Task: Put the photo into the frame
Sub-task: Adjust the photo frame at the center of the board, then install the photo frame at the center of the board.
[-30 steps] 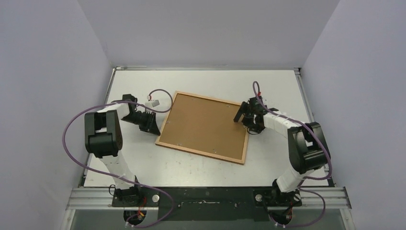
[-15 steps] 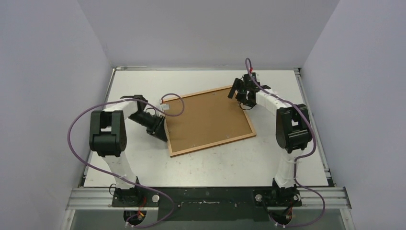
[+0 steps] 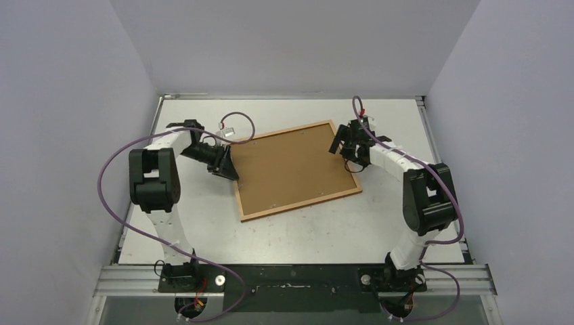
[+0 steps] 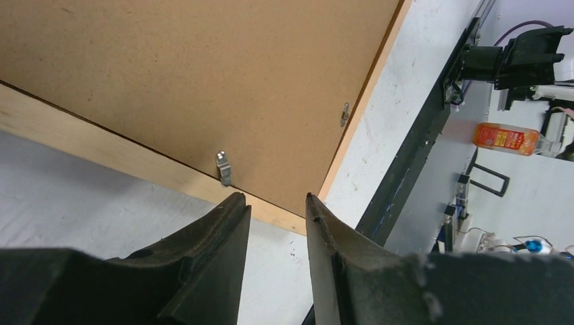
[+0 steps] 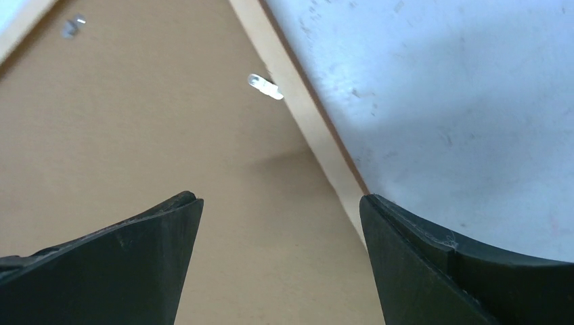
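Observation:
The frame (image 3: 301, 205) lies back-up and skewed on the white table, its brown fibreboard backing (image 3: 291, 166) filling it. The photo is hidden. My left gripper (image 3: 230, 169) sits low at the frame's left edge, jaws a little apart with nothing between them. In the left wrist view its tips (image 4: 274, 198) stand just short of the pale wooden rim (image 4: 101, 152), near a metal tab (image 4: 223, 167). My right gripper (image 3: 338, 145) hangs open over the frame's right edge. In the right wrist view (image 5: 281, 200) it straddles the backing (image 5: 135, 122) and the rim (image 5: 308, 122).
Grey walls close in the table (image 3: 284, 237) on three sides. A black rail (image 3: 291, 277) with both arm bases runs along the near edge. An orange bottle (image 4: 506, 139) stands off the table beyond the rail. Another metal tab (image 5: 265, 86) shows near the right rim.
The frame swung counterclockwise a second ago and has lain still since. My left gripper moved farther up the frame's left edge and its jaws parted. The right gripper shifted slightly nearer.

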`<action>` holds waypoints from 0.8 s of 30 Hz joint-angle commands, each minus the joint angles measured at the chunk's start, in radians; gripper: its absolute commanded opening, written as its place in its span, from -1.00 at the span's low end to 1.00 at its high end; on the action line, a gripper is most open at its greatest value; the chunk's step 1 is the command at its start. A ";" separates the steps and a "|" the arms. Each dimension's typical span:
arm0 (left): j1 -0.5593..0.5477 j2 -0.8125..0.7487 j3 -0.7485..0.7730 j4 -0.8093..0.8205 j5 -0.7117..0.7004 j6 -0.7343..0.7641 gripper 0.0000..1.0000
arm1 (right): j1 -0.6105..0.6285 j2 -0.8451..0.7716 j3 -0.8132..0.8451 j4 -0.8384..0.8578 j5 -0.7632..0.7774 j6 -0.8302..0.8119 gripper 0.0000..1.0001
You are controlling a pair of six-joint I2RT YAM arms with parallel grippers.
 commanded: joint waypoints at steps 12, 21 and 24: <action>-0.015 0.075 0.013 0.119 -0.053 -0.072 -0.27 | -0.095 -0.138 -0.178 0.083 -0.003 0.001 0.80; -0.047 0.050 -0.030 0.184 -0.123 -0.103 -0.26 | -0.181 -0.149 -0.195 0.124 -0.070 -0.001 0.80; -0.061 0.042 -0.048 0.204 -0.130 -0.113 -0.26 | -0.195 -0.135 -0.210 0.147 -0.084 0.004 0.79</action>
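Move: The photo frame lies flat on the board, its middle about 19 cm to the right of my left hand, 1 or 2 cm ahead and some 7 cm below; the middle of its left rail is almost under that hand, about 1 cm to the right. From my right hand the frame's middle is about 14 cm left, 7 cm back and 6 cm down. The middle of the right rail is only 3 cm to that hand's right and 2 cm back. I swing my wide-open right hand out over the right rail and clear of the frame, about 7 cm to the right, first also drawing back and sinking a couple of centimetres, with the wrist turning slightly clockwise. Meanwhile I lower my left hand about 4 cm towards the left rail, edging forward a little, its fingers staying partly open; contact there can't be made out. ##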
